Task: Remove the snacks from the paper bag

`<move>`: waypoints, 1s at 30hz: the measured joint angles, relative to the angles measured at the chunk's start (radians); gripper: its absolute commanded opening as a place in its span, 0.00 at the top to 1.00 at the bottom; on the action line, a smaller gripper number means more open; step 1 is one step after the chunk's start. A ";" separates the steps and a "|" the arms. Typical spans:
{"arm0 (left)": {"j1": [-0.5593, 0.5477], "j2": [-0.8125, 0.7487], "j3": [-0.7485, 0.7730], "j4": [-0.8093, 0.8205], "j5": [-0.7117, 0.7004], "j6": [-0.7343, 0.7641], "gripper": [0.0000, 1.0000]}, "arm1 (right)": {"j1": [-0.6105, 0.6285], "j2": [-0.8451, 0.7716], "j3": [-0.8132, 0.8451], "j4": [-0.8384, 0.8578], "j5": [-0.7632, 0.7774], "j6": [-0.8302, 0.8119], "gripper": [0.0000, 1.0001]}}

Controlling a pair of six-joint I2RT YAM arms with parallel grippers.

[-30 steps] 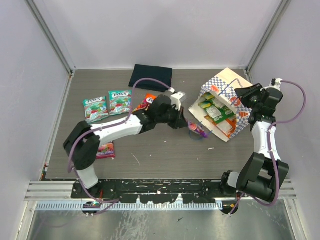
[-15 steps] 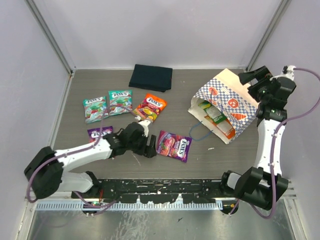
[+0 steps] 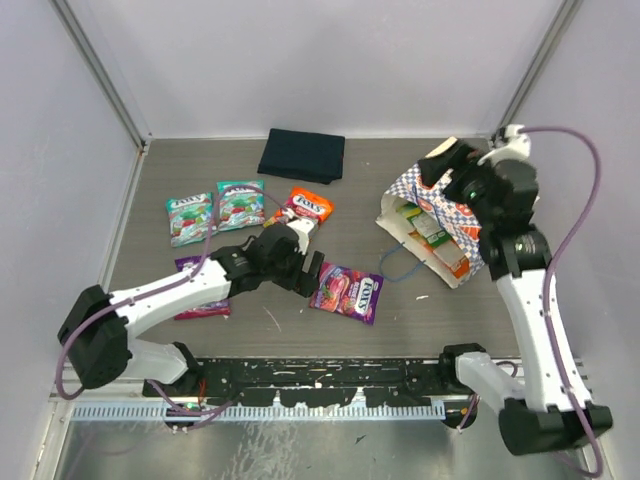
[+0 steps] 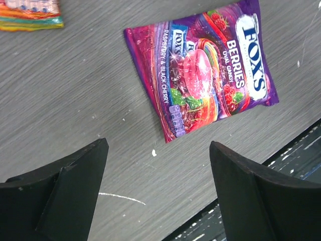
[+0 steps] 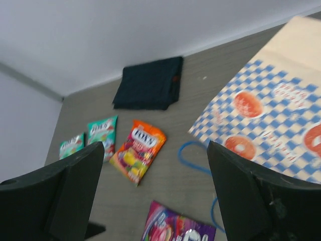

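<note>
The checkered paper bag [image 3: 455, 205] lies on its side at the right, mouth facing left, with green and orange snacks [image 3: 432, 228] showing inside. A purple pouch [image 3: 348, 291] lies flat on the table, just ahead of my open left gripper [image 3: 305, 270], which holds nothing [image 4: 158, 145]. The same purple pouch [image 4: 200, 65] fills the left wrist view. My right gripper [image 3: 440, 163] hovers open and empty over the bag's back end; its view [image 5: 153, 145] looks down past the bag [image 5: 271, 115].
An orange pouch [image 3: 305, 206] and two teal pouches [image 3: 190, 218] [image 3: 240, 203] lie left of centre. Another purple pouch [image 3: 200, 292] lies partly under my left arm. A navy cloth [image 3: 302, 155] sits at the back. The blue cord handle [image 3: 400, 268] trails from the bag.
My left gripper carried the purple pouch from the bag's mouth to the table, opened and let go. The right gripper opened, released the bag and swung left over it.
</note>
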 measured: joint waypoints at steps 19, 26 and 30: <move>0.041 0.336 0.086 0.208 0.314 0.134 0.41 | 0.663 0.008 -0.480 -0.076 0.344 0.100 0.14; 0.041 0.383 0.064 0.257 0.329 0.114 0.52 | 0.627 0.045 -0.559 -0.008 0.265 0.163 0.30; 0.041 0.383 0.017 0.308 0.311 0.076 0.59 | 0.584 0.045 -0.616 -0.005 0.235 0.186 0.35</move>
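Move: The purple candy pack lies flat about 8 cm to the left hand's right, 3 cm nearer the base and 11 cm below it. The orange pack is 14 cm ahead of that hand and 2 cm to its left. From the high right hand the purple pack is some 18 cm left, 14 cm back and 35 cm down. The blue handle is 6 cm left and 8 cm back of the right hand, the paper bag's body about 4 cm right and 1 cm ahead. Towards the purple pack, lying on the table, come both hands: the right swoops down nearly 30 cm, swinging left and back from above the paper bag and tipping its fingers well downward to hover over the pack's right end. The left slides right, then sinks 8 cm over the left end. Both grippers narrow, the left to about half open; no touch can be made out. ##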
